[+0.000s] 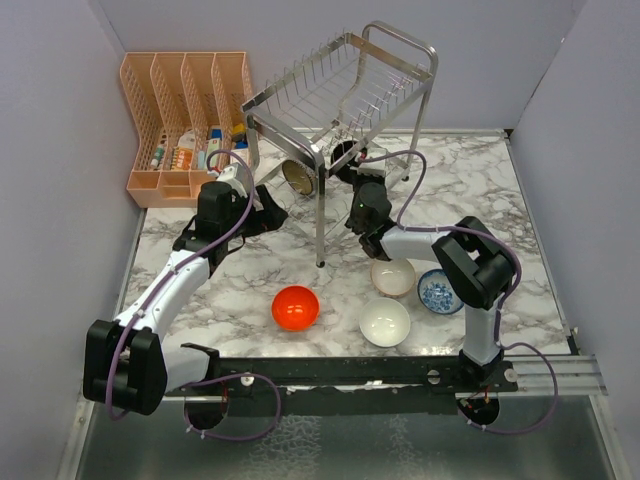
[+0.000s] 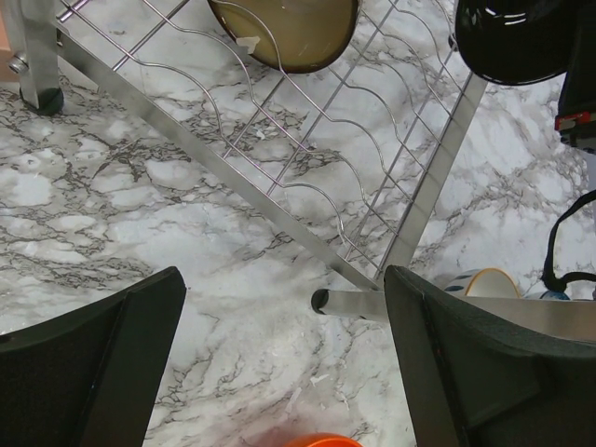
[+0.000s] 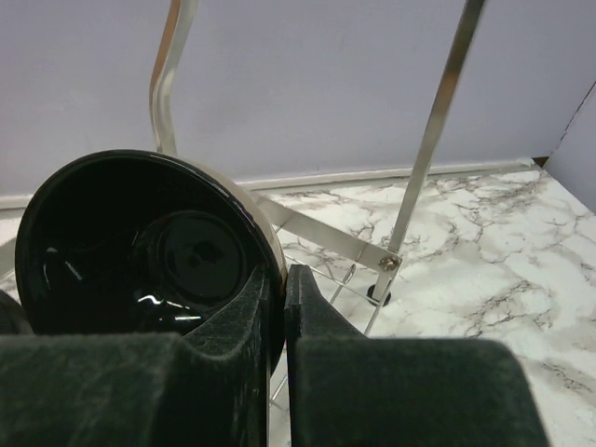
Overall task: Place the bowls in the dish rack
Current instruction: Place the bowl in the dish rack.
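Observation:
The steel wire dish rack [image 1: 340,95] stands at the back middle. On its lower tier a brown bowl [image 1: 298,177] stands on edge, also seen as the brown bowl [image 2: 289,33] in the left wrist view. My right gripper [image 3: 284,279] is shut on the rim of a dark glossy bowl [image 3: 140,251], held on edge at the lower tier [image 1: 343,155]. My left gripper [image 2: 284,307] is open and empty above the marble by the rack's front leg [image 2: 358,303]. A red bowl [image 1: 296,307], white bowl [image 1: 385,322], beige bowl [image 1: 392,277] and blue-patterned bowl [image 1: 438,291] sit on the table.
A peach plastic slotted organiser [image 1: 185,115] with small bottles stands at the back left. The rack's legs and front bar [image 2: 214,158] lie close ahead of my left gripper. Grey walls close in the table on three sides.

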Available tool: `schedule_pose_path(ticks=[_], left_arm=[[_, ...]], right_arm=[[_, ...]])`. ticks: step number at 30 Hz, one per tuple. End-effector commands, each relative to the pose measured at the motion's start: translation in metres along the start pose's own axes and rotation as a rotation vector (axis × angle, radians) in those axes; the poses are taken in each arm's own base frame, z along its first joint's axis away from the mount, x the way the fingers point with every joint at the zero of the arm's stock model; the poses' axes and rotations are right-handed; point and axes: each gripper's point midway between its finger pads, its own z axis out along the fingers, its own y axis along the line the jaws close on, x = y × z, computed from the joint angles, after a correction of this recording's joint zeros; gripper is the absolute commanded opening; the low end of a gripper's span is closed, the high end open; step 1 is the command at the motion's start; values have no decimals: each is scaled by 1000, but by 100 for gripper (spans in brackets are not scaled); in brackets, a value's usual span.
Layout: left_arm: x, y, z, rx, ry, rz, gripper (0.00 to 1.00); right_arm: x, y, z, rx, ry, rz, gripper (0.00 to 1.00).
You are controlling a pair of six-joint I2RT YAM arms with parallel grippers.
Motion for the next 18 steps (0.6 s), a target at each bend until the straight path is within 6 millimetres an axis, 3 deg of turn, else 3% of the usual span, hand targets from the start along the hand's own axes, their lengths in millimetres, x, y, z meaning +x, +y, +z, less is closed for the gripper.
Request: schedule_pose_path(ticks=[1,12,18], left_arm=[[-13,-6,2,15,-35,28,91],[-11,-4,4,10,-34,24,90],[-12,-6,3,15,-40,24,90]], right_arm=[[-8,7,-6,-10,-33,34,1],[25,22,-19,-115,82,96,1],[27,28,-16,-132,68,119,1]])
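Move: The right hand holds the black bowl by its right-hand rim, and the free slot on the dish rack's lower tier lies roughly 6 cm to its left, 1 cm back and 12 cm below. The khaki bowl standing in that tier is about 12 cm left, level front to back and 10 cm below; the foot of the rack's near post is some 14 cm back, 7 cm left and 20 cm down. From the left hand, the slot is about 9 cm ahead, 14 cm right and 9 cm below. Down goes the right hand, about 6 cm towards the rack's lower tier, easing off at the end and drifting only a little left and back. The nearly level fingers tip down by some 10 degrees and swing slightly counter-clockwise, keeping their pinch on the black bowl's rim so that it comes down beside the khaki bowl. ##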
